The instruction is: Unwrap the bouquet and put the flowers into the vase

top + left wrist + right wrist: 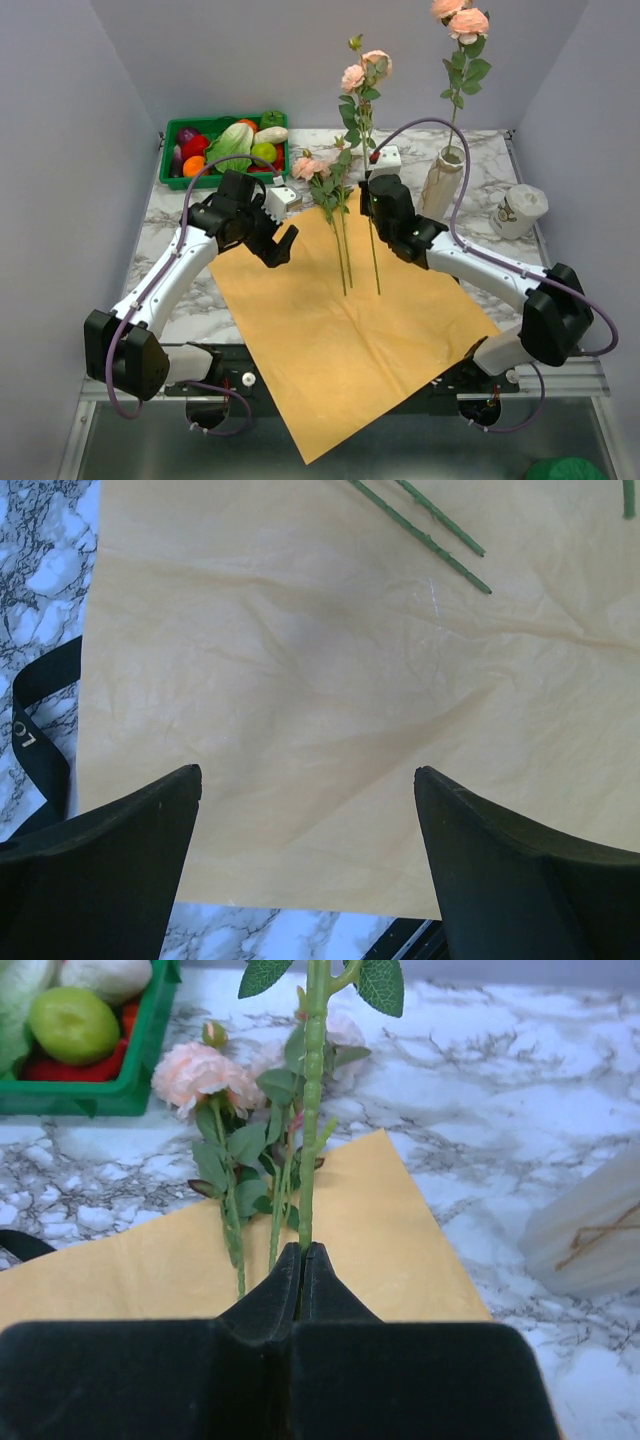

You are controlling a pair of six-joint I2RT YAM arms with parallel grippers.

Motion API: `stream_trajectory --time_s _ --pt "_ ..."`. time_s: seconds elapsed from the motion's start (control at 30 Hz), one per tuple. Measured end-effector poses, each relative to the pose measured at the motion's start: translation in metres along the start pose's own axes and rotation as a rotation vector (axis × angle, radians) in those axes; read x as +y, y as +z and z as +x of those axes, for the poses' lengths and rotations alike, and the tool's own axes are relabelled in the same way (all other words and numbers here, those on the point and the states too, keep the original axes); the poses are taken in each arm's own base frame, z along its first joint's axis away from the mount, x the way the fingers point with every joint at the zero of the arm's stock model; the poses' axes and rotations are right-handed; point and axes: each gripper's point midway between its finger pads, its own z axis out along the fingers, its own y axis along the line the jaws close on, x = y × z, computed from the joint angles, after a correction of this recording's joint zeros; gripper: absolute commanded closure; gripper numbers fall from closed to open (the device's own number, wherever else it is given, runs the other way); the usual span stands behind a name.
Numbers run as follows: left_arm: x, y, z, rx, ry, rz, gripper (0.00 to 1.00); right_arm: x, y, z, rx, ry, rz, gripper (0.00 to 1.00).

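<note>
The orange-yellow paper (350, 330) lies unrolled and flat on the marble table. My right gripper (370, 205) is shut on the green stem (312, 1110) of a pink rose (365, 68), held upright over the paper's far part. Two more roses (312, 167) lie with their blooms on the marble and their stems (440, 540) on the paper. The tall beige vase (442, 180) stands just right of my right gripper and holds one rose (462, 22). My left gripper (280, 245) hangs open over the paper's left part (308, 780), holding nothing. The black ribbon (40, 730) lies off the paper's far edge.
A green basket (170, 165) of plastic vegetables and fruit sits at the back left. A squat white pot (518, 210) stands right of the vase. A small white block (283, 200) is mounted on my left gripper, another (387, 155) on my right. The paper overhangs the table's near edge.
</note>
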Motion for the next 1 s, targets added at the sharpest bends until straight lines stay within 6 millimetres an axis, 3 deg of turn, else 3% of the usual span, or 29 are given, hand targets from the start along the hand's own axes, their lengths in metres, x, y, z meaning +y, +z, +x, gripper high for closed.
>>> stream_trajectory --time_s 0.07,0.13,0.23,0.33,0.47,0.63,0.7,0.8,1.0 --pt "0.000 0.000 0.000 0.001 -0.002 0.000 0.04 0.004 -0.007 -0.016 -0.065 -0.041 -0.029 0.99" --pt "0.000 0.000 0.000 0.000 -0.002 0.000 0.04 0.006 -0.017 -0.047 -0.160 -0.065 -0.051 0.99" --pt "0.000 0.000 0.000 0.001 -0.004 -0.001 0.04 0.002 -0.039 -0.101 -0.316 -0.086 -0.066 0.99" --pt "0.000 0.000 0.000 0.000 -0.005 -0.002 0.04 -0.007 -0.068 -0.168 -0.517 -0.090 -0.059 0.99" --pt "0.001 -0.001 -0.002 -0.005 -0.003 -0.004 0.04 -0.028 -0.110 -0.249 -0.781 -0.096 -0.004 0.99" --pt "0.001 -0.001 -0.004 -0.009 0.000 -0.006 0.04 -0.073 -0.140 -0.323 -0.973 -0.094 0.096 0.99" --pt "0.001 -0.001 -0.004 -0.009 0.000 -0.006 0.04 -0.095 -0.146 -0.345 -1.016 -0.083 0.142 0.99" --pt "0.002 -0.001 -0.004 -0.008 0.000 -0.008 0.04 -0.122 -0.146 -0.360 -1.045 -0.075 0.201 0.99" --pt "0.005 -0.001 -0.008 -0.011 0.002 -0.018 0.04 -0.153 -0.121 -0.354 -1.006 -0.072 0.256 0.99"
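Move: The vase, already holding one flower, stands about 17 cm to the right of the right hand and 6 cm ahead, its middle some 11 cm lower. The blooms still lying past the paper are roughly 16 cm ahead and 8 cm left, 19 cm down; the white canister sits about 34 cm right and 2 cm ahead, 16 cm below. From the left hand the vase is about 34 cm right, 17 cm ahead and 6 cm lower. Still pinching the flower, the right hand rises some 37 cm, tips upward and swings rightward over the vase. ##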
